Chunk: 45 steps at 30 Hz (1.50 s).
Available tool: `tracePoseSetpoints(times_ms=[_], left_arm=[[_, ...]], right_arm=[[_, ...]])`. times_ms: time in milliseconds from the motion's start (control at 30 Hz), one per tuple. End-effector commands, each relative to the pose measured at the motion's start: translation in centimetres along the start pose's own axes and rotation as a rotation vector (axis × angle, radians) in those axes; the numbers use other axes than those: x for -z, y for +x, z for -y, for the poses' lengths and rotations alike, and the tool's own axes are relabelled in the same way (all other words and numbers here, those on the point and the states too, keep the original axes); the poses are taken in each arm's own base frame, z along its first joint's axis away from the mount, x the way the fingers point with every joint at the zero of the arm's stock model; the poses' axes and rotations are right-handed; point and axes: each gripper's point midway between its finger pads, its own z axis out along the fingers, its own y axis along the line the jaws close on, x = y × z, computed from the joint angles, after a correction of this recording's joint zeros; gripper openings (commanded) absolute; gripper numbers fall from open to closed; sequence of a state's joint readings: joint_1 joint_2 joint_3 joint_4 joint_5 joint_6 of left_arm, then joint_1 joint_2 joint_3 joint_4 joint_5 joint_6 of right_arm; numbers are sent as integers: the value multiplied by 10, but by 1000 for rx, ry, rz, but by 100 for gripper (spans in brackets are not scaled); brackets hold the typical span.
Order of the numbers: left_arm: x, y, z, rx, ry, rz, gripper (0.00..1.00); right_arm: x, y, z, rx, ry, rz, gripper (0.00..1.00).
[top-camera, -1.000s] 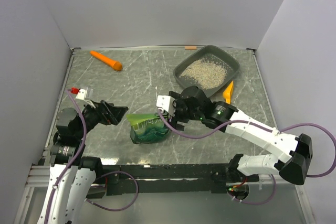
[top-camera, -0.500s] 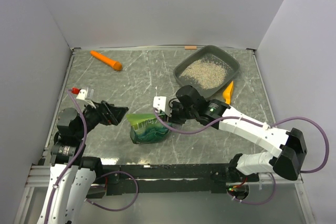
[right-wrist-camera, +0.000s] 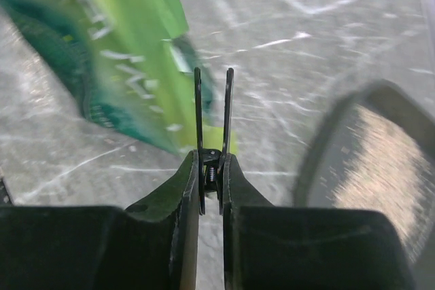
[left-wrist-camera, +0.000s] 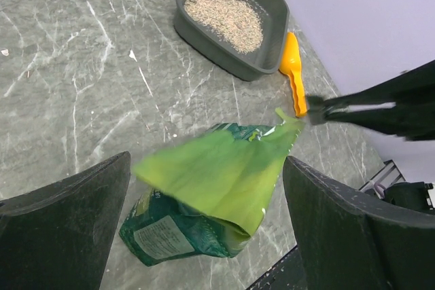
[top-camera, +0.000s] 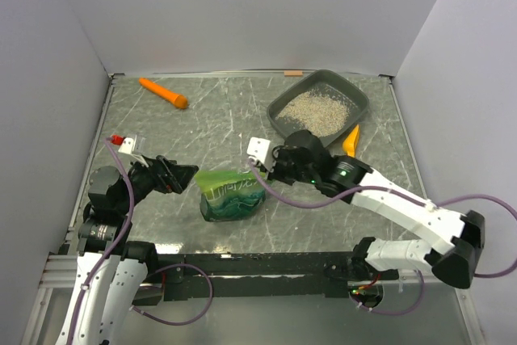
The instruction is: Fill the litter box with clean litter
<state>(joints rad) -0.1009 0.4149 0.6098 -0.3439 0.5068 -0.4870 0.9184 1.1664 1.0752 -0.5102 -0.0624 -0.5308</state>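
Note:
The dark grey litter box [top-camera: 361, 103] sits at the back right with clean litter [top-camera: 317, 111] in its bottom; the left wrist view shows the litter box [left-wrist-camera: 224, 62] and its litter [left-wrist-camera: 224, 15] too. A green glossy bag [top-camera: 230, 195] stands mid-table. My right gripper [top-camera: 265, 175] is at the bag's top right corner. Its jaws [right-wrist-camera: 211, 161] are shut, and their two thin fingertips reach the green bag [right-wrist-camera: 136, 45]. My left gripper [top-camera: 179, 177] stands open just left of the bag, and its fingers [left-wrist-camera: 61, 236] frame the bag [left-wrist-camera: 217, 174] without touching it.
An orange scoop [top-camera: 350, 141] lies against the litter box's near right corner. An orange carrot-shaped object [top-camera: 164, 93] lies at the back left. Pale walls close in the table on three sides.
My right gripper's jaws have closed at the bag's top corner; its wrist went left, then back right, and the bag's top now stretches toward it. The left arm has not moved.

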Motion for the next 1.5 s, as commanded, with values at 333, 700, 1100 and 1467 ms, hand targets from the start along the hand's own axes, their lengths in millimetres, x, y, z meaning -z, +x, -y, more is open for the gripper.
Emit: tracePoseSetpoints(times_ms=[333,700,1100,1467], left_arm=[[0,-10,2,-16,-8,43,97],[-1,-7,2,-12,-4,28,97],[-6,-4,-2,3,-17,5,97],[-11,1,-9,29,-43,-32,97]], right_arm=[[72,60,52,-485,465,-171,0],[30,158,11,-1138,450,-380,0],[21,237,-16,-1504,501,-390,9],[34,237,-2,-1490,573,-300,79]])
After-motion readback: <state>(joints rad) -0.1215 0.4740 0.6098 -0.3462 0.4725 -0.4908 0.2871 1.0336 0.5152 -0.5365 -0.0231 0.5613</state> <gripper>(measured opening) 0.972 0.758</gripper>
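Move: The black clip is already in my right hand, which stands over the right end of the litter bag's mouth. The bare table spot for it is about 19 cm right, 2 cm back and 21 cm below. The bag's middle sits about 8 cm left, 2 cm back and 14 cm down; the litter box some 31 cm ahead, 19 cm right; the yellow scoop 20 cm ahead, 29 cm right, both about 20 cm below. From my left hand that spot is roughly 34 cm right, level, 25 cm below. Keeping the clip pinched, my right hand rises about 3 cm and swings right, away from the bag and briefly forward, then sinks steeply and eases back, ending some 19 cm lower over the bare table. On the way the wrist turns clockwise roughly 80 degrees and tips the fingers down; low over the table they open and let go of the clip. ##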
